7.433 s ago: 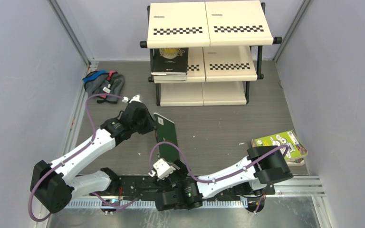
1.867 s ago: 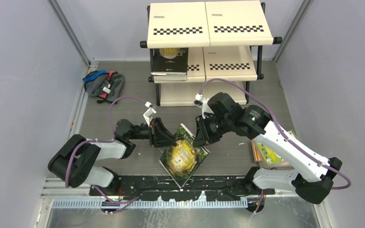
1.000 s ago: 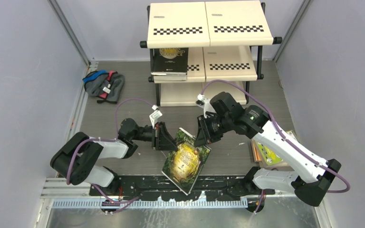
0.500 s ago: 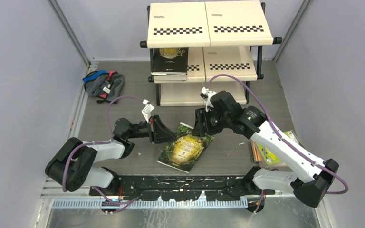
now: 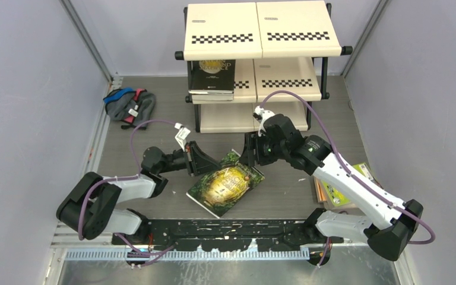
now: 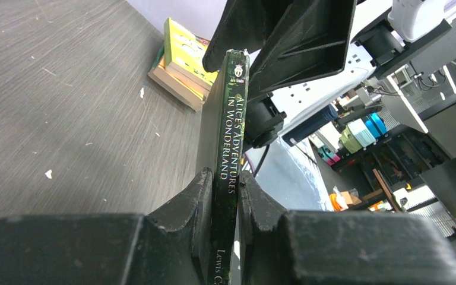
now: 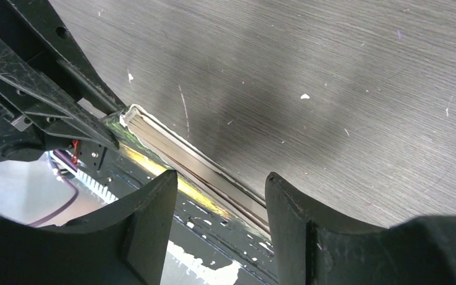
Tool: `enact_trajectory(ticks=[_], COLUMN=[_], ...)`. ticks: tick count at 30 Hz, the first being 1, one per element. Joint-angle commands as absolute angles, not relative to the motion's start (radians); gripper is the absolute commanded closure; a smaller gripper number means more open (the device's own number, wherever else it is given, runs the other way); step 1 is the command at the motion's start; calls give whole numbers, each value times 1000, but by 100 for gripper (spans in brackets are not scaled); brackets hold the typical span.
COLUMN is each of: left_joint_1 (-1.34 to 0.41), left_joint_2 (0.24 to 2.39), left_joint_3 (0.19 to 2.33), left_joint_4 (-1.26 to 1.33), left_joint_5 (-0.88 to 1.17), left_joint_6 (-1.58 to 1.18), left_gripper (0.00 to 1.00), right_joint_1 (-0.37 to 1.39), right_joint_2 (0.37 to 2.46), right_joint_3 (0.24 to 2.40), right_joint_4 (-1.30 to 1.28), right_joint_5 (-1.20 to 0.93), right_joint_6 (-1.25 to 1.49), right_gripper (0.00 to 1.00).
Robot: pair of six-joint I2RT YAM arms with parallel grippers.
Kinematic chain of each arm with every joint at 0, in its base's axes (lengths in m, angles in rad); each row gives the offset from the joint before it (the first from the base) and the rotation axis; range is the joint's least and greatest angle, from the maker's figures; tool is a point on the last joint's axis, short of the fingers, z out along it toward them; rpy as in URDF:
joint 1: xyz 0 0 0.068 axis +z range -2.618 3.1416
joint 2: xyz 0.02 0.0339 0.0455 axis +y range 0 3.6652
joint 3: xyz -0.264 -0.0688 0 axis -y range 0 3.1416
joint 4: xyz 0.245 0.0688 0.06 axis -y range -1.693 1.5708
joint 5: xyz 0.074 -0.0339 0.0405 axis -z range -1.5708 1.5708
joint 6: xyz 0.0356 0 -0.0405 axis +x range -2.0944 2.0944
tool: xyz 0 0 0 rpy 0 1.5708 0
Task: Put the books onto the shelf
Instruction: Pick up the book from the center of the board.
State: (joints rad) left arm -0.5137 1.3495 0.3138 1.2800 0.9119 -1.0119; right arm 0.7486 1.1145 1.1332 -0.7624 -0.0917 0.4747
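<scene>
A dark green-gold book (image 5: pixel 225 183), "Alice's Adventures in Wonderland", is held low over the floor between the arms, cover up. My left gripper (image 5: pixel 199 160) is shut on its spine (image 6: pixel 230 113), both pads pressed against it (image 6: pixel 225 184). My right gripper (image 5: pixel 250 155) stands open at the book's far corner. The white page edge (image 7: pixel 172 145) runs between its spread fingers (image 7: pixel 219 181) without touching them. The shelf (image 5: pixel 261 35) stands at the back, with a black book (image 5: pixel 212 75) lying on its middle tier. More books (image 5: pixel 339 189) are stacked at the right, partly behind the right arm.
A grey-blue cloth bundle (image 5: pixel 129 104) lies at the back left near the wall. Grey walls close in both sides. The arm bases and a black rail (image 5: pixel 231 228) run along the near edge. The right arm's fingers (image 6: pixel 297 41) loom just past the spine's end.
The right gripper has opened and let go of the book's corner. The book has swung round and higher. The left gripper has closed on the spine.
</scene>
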Motion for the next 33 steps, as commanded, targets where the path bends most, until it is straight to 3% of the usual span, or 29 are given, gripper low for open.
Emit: enact_trajectory(ticks=[1,14,33], left_joint_1=[-511,-511,-506], left_joint_2=[1302,1181,1139], left_joint_3=[320,338,378], left_joint_4=[1307,1065,943], left_joint_5=[875,807,753], left_joint_6=[-991,-879,-847], left_gripper=[100,100,100], right_joint_1=[744,744,743], right_joint_2=[1064,879,539], right_joint_3=[1123,1039,512], right_joint_4=[-703,-709,-347], right_joint_5=[-20,167,59], right_joint_6=[488,516,784], right_gripper=[38,19,12])
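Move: The left gripper already holds the Alice book by its spine; the book's middle lies about 3 cm right of that hand, 6 cm back and 4 cm below. From the right hand the book's middle is roughly 8 cm to the left, 9 cm back and 5 cm below. The lowest shelf board lies some 17 cm ahead of the right hand, neither left nor right; the green book stack is about 38 cm to its right and 9 cm back, both some 15 cm lower. Swing the right gripper about 6 cm to the right, clear of the book's far end, first arching up 3 cm and then dropping some 6 cm while easing back beside the right-hand corner; turn it clockwise about 15 degrees and spread its already open fingers wider. Keep the left gripper pinched on the spine, edging forward and turning slightly counter-clockwise. ##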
